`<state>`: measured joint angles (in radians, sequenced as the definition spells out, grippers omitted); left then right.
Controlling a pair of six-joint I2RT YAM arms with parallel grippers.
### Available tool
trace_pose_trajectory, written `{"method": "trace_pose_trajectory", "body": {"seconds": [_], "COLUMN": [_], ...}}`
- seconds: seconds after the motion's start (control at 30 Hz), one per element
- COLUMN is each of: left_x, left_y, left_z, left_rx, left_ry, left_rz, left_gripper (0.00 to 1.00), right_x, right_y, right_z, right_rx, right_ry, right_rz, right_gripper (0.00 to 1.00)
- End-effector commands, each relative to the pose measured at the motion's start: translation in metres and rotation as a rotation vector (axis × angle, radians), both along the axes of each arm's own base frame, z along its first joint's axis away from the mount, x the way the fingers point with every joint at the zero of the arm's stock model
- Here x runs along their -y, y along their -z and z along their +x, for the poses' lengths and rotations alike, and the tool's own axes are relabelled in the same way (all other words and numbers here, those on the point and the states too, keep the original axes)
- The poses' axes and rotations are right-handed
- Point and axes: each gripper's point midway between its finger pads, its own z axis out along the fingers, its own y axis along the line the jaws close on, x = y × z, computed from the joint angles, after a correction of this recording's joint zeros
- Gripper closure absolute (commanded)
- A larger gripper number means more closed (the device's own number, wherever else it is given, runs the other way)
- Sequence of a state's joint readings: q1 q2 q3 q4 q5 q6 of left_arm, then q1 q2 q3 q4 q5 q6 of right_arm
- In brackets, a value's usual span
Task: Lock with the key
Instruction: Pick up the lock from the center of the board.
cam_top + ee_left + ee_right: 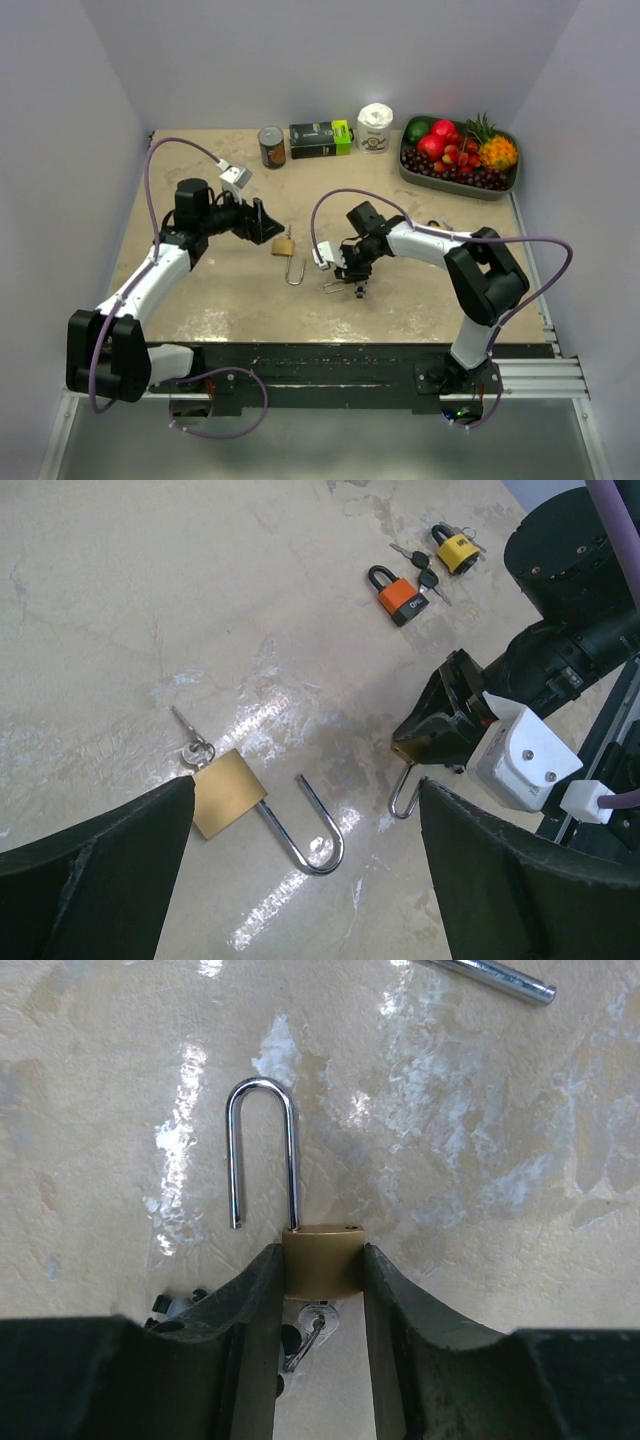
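Observation:
A small brass padlock (322, 1260) lies on the table with its shackle (262, 1150) swung open and a key (318, 1322) in its base. My right gripper (320, 1252) is shut on its body, one finger against each side; in the top view that gripper (345, 272) sits at the table's middle. A larger brass padlock (228, 792) with a long open shackle (318, 830) and a key (190, 745) lies below my left gripper (305, 795), which is open and touches nothing. From above, this padlock (283, 245) is just right of the left gripper (262, 225).
An orange padlock (403, 598), a yellow padlock (455, 550) and black-headed keys (425, 575) lie beyond the right arm. At the back stand a can (271, 146), a black-and-green box (321, 138), a white cup (375, 128) and a fruit tray (508, 184).

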<state>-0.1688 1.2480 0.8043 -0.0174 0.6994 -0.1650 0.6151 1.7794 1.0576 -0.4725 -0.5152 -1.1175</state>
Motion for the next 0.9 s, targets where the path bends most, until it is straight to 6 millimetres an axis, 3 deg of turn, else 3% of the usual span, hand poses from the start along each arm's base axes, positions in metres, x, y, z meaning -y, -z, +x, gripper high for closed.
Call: {"method": "trace_pose_trajectory", "body": {"seconds": [0.0, 0.07, 0.27, 0.47, 0.57, 0.73, 0.87], "left_x": [-0.005, -0.006, 0.008, 0.025, 0.037, 0.052, 0.058], "left_y": [0.004, 0.019, 0.030, 0.022, 0.021, 0.042, 0.042], "left_z": [0.003, -0.003, -0.026, -0.045, -0.057, -0.086, -0.090], "left_rx": [0.008, -0.037, -0.050, 0.037, 0.111, 0.149, 0.201], "left_ry": [0.024, 0.058, 0.226, 0.386, 0.479, 0.625, 0.632], "left_rz": [-0.007, 0.005, -0.042, -0.101, -0.065, 0.003, 0.006], "left_gripper": [0.03, 0.03, 0.10, 0.17, 0.22, 0.27, 0.34], "right_x": [-0.005, -0.008, -0.020, -0.032, -0.036, -0.041, -0.045], "right_y": [-0.035, -0.048, -0.095, -0.131, -0.136, -0.137, -0.144], "right_z": [-0.004, -0.004, -0.005, -0.008, -0.011, -0.015, -0.019], "right_rx": [-0.007, -0.010, -0.012, -0.071, -0.121, -0.191, -0.216], "right_ry": [0.043, 0.059, 0.098, 0.147, 0.159, 0.179, 0.176], "right_rz": [0.057, 0.083, 0.174, 0.248, 0.254, 0.266, 0.291], "right_gripper": [1.00, 1.00, 1.00, 1.00, 1.00, 1.00, 1.00]}}
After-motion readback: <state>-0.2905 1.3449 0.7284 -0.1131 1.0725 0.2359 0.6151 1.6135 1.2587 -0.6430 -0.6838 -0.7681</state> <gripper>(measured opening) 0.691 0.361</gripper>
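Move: The small brass lock is already between the right fingers, on the board, with its open shackle reaching left. The big brass lock lies about 13 cm to the left of that hand and 7 farther out, its open shackle some 10 left and 2 out, and the orange lock roughly 8 right and 9 out. From the left hand, the small lock is around 17 cm right, 5 back and 16 below, while the big lock is 3 right, 2 ahead and 17 below. Keeping its pinch on the small lock's body, the right hand lifts it almost straight up off the board by about 12 cm, easing some 3 cm left late in the rise while the wrist tilts modestly and turns a little clockwise. The left hand sinks first, then sweeps back and to the right towards the lifted lock's shackle, turning clockwise some 30 degrees as its fingers narrow partway around nothing. ##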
